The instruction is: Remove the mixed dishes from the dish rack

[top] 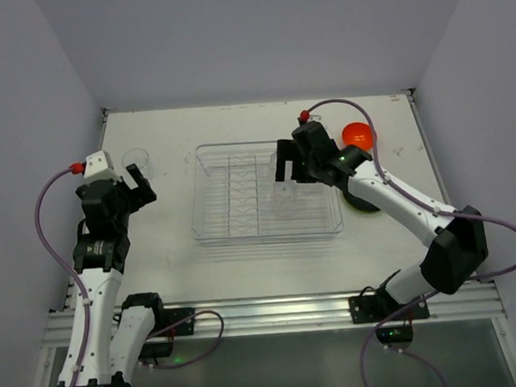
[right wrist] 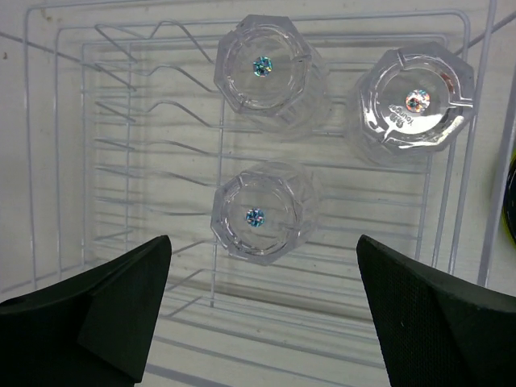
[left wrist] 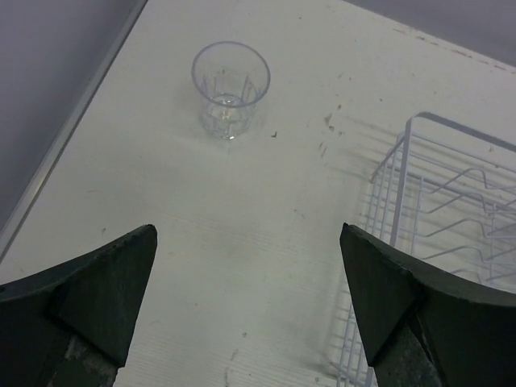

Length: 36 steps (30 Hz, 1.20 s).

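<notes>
The clear dish rack [top: 232, 195] lies mid-table. Three clear tumblers stand upside down in it: one nearest my fingers [right wrist: 258, 214], one beyond it [right wrist: 262, 72], one to the right [right wrist: 411, 105]. My right gripper [right wrist: 262, 306] hovers over them, open and holding nothing; from above it [top: 292, 172] is over the rack's right part. Another clear tumbler [left wrist: 230, 89] stands upright on the table left of the rack [left wrist: 451, 210]. My left gripper [left wrist: 248, 274] is open and empty, a little short of it. The orange-red bowl [top: 357, 134] sits right of the rack.
A dark round plate [top: 362, 204] lies on the table under my right forearm, and its yellow-green and black edge [right wrist: 511, 210] shows beside the rack. The table's raised left edge [left wrist: 72, 121] runs close to the upright tumbler.
</notes>
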Motion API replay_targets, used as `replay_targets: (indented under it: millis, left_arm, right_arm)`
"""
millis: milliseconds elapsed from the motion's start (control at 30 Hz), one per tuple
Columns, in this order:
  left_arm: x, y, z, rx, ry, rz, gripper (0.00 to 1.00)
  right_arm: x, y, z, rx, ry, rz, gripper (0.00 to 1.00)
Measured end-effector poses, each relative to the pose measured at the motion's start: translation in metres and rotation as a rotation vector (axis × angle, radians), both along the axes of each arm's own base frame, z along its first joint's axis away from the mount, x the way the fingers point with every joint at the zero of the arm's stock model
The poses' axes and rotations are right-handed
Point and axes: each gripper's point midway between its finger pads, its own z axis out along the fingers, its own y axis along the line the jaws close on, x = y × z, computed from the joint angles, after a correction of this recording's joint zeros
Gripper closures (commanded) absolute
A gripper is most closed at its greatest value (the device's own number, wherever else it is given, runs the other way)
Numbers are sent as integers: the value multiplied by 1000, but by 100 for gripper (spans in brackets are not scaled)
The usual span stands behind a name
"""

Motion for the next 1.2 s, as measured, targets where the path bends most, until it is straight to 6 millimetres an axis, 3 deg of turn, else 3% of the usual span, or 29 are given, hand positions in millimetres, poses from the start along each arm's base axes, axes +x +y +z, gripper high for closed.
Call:
replay_targets:
  millis: [133,267,800,900,1067,1200]
  left_arm:
    - [0,2,-13,10,36,15,0]
    - [1,-6,-30,13,89,-11,0]
    - [3,-17,-34,4,100,-61,0]
    - [3,-19,-34,2,99,-69,0]
    - [3,-21,-33,5,98,-82,0]
    - [3,-24,-33,-2,97,-100,0]
  right_arm:
    - [6,13,-31,-86,79,11,1]
    - [11,16,-49,-157,118,12,3]
    - [16,22,-94,-240,208,46,21]
    - [16,23,-98,-241,218,51,29]
    - [16,23,-97,-244,213,53,62]
    - [11,19,-92,-237,202,52,70]
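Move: The right hand is above the rack; the near-left upturned glass is some 12 cm below it, about 2 cm ahead and 2 cm to its left. Behind this glass, 9 cm farther out and level with it sideways, stands the far-left glass; the right-hand glass stands 6 cm farther out and 8 cm to the right of it. For the left hand, the near-left glass is roughly 36 cm to the right, 5 cm ahead and 15 cm below. Downward, about 10 cm, the right hand sinks onto the near-left upturned glass, drifting a little left and forward while the wrist tips some 10 to 15 degrees further down and its left side dips. The fingers narrow on the way and pinch the glass by its sides near the upturned base. The left hand, empty and open, sinks about 3 cm and slides slightly right. ##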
